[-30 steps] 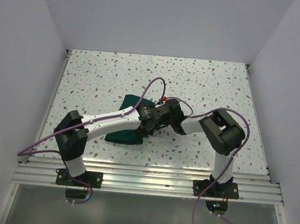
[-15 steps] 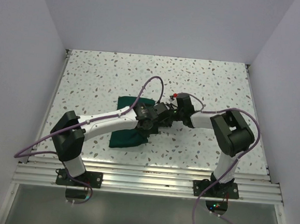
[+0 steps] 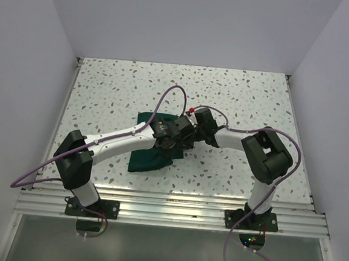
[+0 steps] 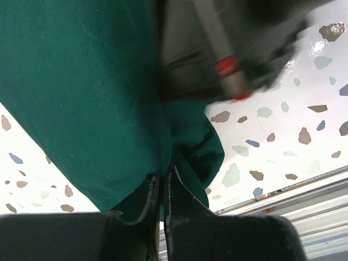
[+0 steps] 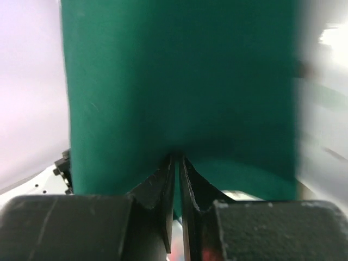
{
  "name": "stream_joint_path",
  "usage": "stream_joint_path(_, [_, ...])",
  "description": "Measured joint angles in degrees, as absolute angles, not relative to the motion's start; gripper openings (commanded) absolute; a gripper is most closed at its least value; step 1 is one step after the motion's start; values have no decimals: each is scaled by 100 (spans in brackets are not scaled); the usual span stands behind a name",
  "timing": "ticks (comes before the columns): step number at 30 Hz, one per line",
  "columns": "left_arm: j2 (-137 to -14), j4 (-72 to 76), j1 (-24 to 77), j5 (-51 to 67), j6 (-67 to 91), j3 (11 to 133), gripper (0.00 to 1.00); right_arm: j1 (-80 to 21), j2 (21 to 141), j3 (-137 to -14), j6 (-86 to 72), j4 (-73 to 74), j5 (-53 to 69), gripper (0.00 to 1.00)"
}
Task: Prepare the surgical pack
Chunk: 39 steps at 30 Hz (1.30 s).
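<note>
The surgical pack is a dark green fabric drape [image 3: 143, 160], lying bunched on the speckled tabletop left of centre. Both grippers meet at its right end. My left gripper [image 3: 182, 138] is shut, and in the left wrist view its jaws [image 4: 162, 176] pinch a fold of the drape [image 4: 81, 81]. My right gripper [image 3: 194, 129] comes in from the right. In the right wrist view its jaws [image 5: 177, 159] stand almost together on a fold of the drape [image 5: 179, 70], which fills that view. The right wrist's dark body [image 4: 217, 54] hangs close above the left fingers.
White walls close in the speckled tabletop [image 3: 238, 93] on the left, back and right. An aluminium rail [image 3: 168, 205] runs along the near edge by the arm bases. Purple cables [image 3: 171, 97] loop above both wrists.
The right wrist swung back and then in again toward the left gripper. The left arm shifted slightly left. The drape went from a pointed shape to a more squared bundle.
</note>
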<state>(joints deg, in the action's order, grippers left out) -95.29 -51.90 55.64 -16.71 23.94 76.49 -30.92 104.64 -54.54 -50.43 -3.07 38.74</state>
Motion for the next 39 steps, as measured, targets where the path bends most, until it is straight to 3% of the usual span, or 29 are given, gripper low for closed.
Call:
stream_joint_path(6, [-9526,-5299,5520,-1680,2355,7634,0,-3730,11236,-6152,-5872,-1310,3986,12])
stream_joint_path(16, [-9522,-5078,5441,-1562,2296,7533,0,-3352,11732,-6145,-6259,-2008,4283,22])
stream_joint_path(20, [-9522,-4930,5489,-1372,2335,7402,26,-3094,11587,-6143,-5867,-1538,4309,25])
stream_joint_path(21, [-9522,-4901,5496,-1332,2351,7384,42,-3055,11535,-6143,-5769,-1426,4305,26])
stream_joint_path(24, [-9485,-4880,5509,-1249,2423,7376,57,-3020,11386,-6143,-5586,-1173,4316,27])
stream_joint_path(27, [-9426,-4956,5474,-1238,2532,7456,67,-3033,11222,-6136,-5498,-961,4324,29])
stream_joint_path(30, [-9432,-5142,5365,-1269,2644,7795,68,-3009,11028,-6136,-5402,-679,4307,31])
stream_joint_path(34, [-9601,-5391,5181,-1490,2746,8680,72,-2788,10722,-6136,-5144,-75,4250,43])
stream_joint_path(39, [-10219,-5714,5054,-1822,2829,9524,76,-2233,10497,-6149,-4707,613,4123,48])
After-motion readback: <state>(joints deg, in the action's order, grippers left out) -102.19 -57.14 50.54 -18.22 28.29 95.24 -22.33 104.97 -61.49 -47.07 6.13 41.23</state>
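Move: The left fingers are already shut on the raised right-hand fold of the green wrap; the pack's middle lies about 7 cm to their left, 2 cm farther out and 3 cm below. For the right hand, pointing left at that same side, the pack's middle is some 7 cm left, level ahead and 2 cm down. The wrap's loose corner sticks out about 4 cm right of the left hand and 3 cm nearer; from the right hand it is 4 cm right, 6 cm nearer. Keep the left gripper pinching the fold nearly in place while the right fingers drive about 8 cm left in at the pack's right side, then draw them back some 12 cm to the right and a little forward, opening to about half. Meanwhile sink the left slightly, open it wide to let go of the fold, then lift clear, up and forward some 6 cm each. ##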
